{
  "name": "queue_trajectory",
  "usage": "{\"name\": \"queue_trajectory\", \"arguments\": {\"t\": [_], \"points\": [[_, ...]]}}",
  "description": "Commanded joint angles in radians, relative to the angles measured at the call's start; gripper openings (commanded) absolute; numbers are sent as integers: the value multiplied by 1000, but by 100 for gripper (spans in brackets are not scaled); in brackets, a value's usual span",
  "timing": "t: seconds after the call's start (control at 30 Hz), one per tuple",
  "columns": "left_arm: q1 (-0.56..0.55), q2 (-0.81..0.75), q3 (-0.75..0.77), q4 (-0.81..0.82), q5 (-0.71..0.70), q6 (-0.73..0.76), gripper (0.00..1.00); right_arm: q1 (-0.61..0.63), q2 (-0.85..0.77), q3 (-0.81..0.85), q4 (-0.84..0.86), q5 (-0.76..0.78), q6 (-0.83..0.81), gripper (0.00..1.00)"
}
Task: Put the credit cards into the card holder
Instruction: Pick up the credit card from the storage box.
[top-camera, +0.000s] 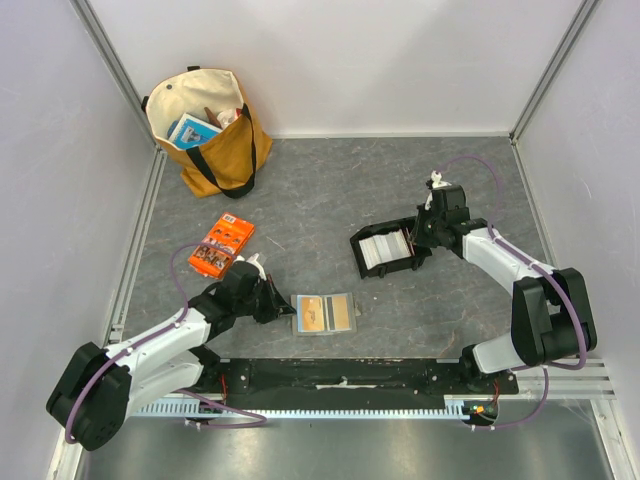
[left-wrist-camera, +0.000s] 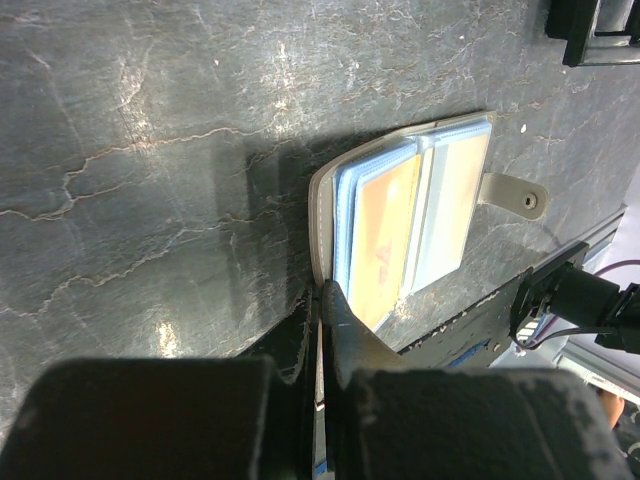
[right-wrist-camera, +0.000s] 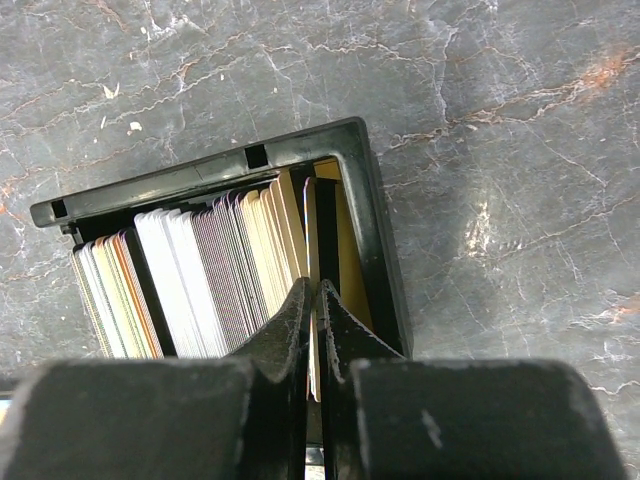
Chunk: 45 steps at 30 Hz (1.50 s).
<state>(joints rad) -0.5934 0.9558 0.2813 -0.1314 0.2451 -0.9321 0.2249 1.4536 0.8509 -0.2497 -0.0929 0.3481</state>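
The card holder (top-camera: 325, 313) lies open on the grey tabletop, its clear pockets showing tan and pale inserts (left-wrist-camera: 420, 215), its snap tab (left-wrist-camera: 515, 195) pointing away. My left gripper (left-wrist-camera: 322, 292) is shut on the edge of its grey cover; in the top view this gripper (top-camera: 284, 309) sits at the holder's left side. The credit cards (right-wrist-camera: 200, 270) stand on edge in a black tray (right-wrist-camera: 300, 150). My right gripper (right-wrist-camera: 312, 292) reaches into the tray (top-camera: 362, 262) and is shut on one tan card (right-wrist-camera: 310, 205) at the right end of the stack, a little apart from the others.
An orange printed packet (top-camera: 222, 245) lies just behind my left arm. A tan and cream tote bag (top-camera: 210, 130) stands at the back left corner. White walls enclose the table on three sides, and a metal rail (top-camera: 350, 405) runs along the near edge.
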Motion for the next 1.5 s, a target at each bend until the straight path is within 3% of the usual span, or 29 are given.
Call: {"name": "queue_trajectory", "arguments": {"t": [0.0, 0.13, 0.23, 0.37, 0.77, 0.93, 1.07, 1.47], "points": [[0, 3, 19, 32, 16, 19, 2, -1, -12, 19, -43, 24, -24, 7], [0, 3, 19, 36, 16, 21, 2, 1, -21, 20, -49, -22, -29, 11], [0, 1, 18, 36, 16, 19, 2, -1, -18, 27, -69, -47, -35, 28], [-2, 4, 13, 44, 20, 19, 2, 1, -29, 31, -76, -38, -29, 41], [0, 3, 25, 32, 23, 30, 2, -12, 23, 106, -164, 203, -118, 42], [-2, -9, 19, 24, 19, 33, 2, -61, 76, 151, -160, 96, -143, 48], [1, -6, 15, 30, 20, 32, 2, -58, 96, 168, -137, -34, -143, 66], [0, 41, 24, 59, 33, 39, 2, -58, 179, 163, -91, -45, -149, 71]]}}
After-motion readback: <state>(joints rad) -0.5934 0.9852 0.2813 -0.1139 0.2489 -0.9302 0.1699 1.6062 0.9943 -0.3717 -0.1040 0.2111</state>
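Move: The right gripper is nearly shut at the end beige credit card in the storage box, whose middle is about 2 cm below the hand point and level with it otherwise. The box's middle lies some 5 cm left and 1 cm back. Its right end wall stands 3 cm right and 1 cm ahead; the white cards are 7 cm left, 1 cm back. From the left hand, the end card is some 16 cm ahead and 28 cm right. Open the right gripper to let go of the end card while drawing back 1.5 cm, then sweep right about 3.5 cm and a little forward, fingertips tilting right, to shift the storage box. Open wider, ease back left a little, and go forward and down 1–2 cm so the fingers straddle the beige and dark cards. Keep the left gripper still, holding the card holder's left edge. ##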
